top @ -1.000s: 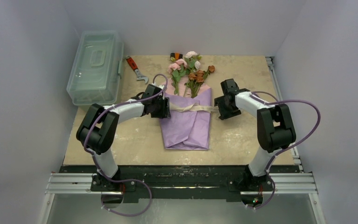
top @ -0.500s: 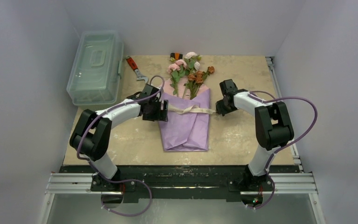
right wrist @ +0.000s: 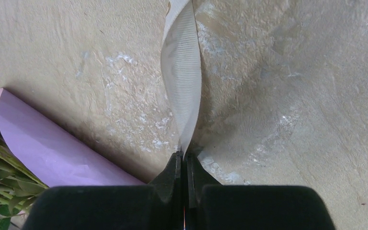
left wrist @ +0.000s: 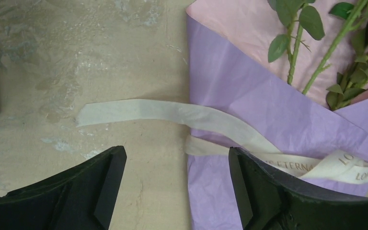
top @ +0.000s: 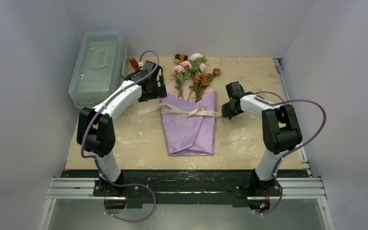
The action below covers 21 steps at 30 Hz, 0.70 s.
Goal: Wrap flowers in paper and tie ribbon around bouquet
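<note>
The bouquet lies mid-table: pink, white and orange flowers stick out of a lilac paper roll. A cream ribbon crosses the roll, and its left end lies loose on the table. My left gripper hovers open at the roll's upper left corner, fingers wide apart and empty. The paper and green stems show on the right of the left wrist view. My right gripper is shut on the ribbon's right end, just right of the paper.
A clear lidded plastic box stands at the back left. A red-handled wrench lies beside it, partly behind my left arm. A small orange and black thing sits behind the blooms. A metal rail runs along the right table edge.
My left gripper opened wider and drew back and left from the roll's side, leaving the ribbon's left end on the table. My right gripper shut on the ribbon's right end.
</note>
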Motion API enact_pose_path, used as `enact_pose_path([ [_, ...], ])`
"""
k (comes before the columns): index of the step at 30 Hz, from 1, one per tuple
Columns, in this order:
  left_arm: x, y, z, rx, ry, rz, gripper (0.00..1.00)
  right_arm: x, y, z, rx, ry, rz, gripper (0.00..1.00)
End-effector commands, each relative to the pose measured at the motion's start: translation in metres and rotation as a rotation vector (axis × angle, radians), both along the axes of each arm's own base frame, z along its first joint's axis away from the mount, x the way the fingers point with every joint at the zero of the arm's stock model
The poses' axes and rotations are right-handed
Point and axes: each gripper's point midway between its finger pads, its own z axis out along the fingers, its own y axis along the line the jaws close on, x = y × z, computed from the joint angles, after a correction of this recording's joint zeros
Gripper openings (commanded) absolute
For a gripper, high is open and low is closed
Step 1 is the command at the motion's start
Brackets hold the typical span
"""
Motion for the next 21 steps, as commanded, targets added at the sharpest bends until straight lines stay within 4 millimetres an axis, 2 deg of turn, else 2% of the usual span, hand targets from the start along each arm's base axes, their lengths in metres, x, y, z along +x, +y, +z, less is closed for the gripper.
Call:
enact_pose_path([
  [1,0.012,0.006,-0.011,0.027,0.056,0.052,0.82,0.001,0.000,0.009,-0.014,-0.037,0.024,0.00],
  [5,0.022,-0.008,-0.027,-0.025,0.078,0.000,0.74,0.002,0.001,0.010,-0.020,-0.041,0.049,0.00],
  [10,0.018,-0.005,-0.055,-0.084,0.125,0.031,0.71,0.002,0.004,0.010,-0.013,-0.038,0.080,0.00],
  [16,0.030,-0.015,-0.063,-0.158,0.064,-0.026,0.66,0.000,0.006,0.006,-0.011,-0.027,0.106,0.00],
  [21,0.029,-0.028,-0.068,-0.220,0.052,-0.074,0.61,0.001,0.007,0.007,-0.015,-0.024,0.132,0.00],
])
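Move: The ribbon's loose tail, where it slips off the wrapper's left edge, lies about 4 cm ahead of my open left hand, in line with it sideways and some 12 cm below. The purple wrapper's middle is roughly 14 cm right and 6 cm back, the flowers about 17 cm ahead and 16 cm right. From my right hand, already pinching the ribbon's other end, that tail is some 28 cm left and 4 cm ahead. I drop my left hand about 8 cm, easing just a little forward, onto the loose ribbon tail beside the wrapper's edge. On the way the fingers tip some 10 degrees nearer to straight down and close partway, staying astride the ribbon but not yet pinching. My right hand stays low, keeps its pinch on the other end and turns about 5 degrees counter-clockwise. ##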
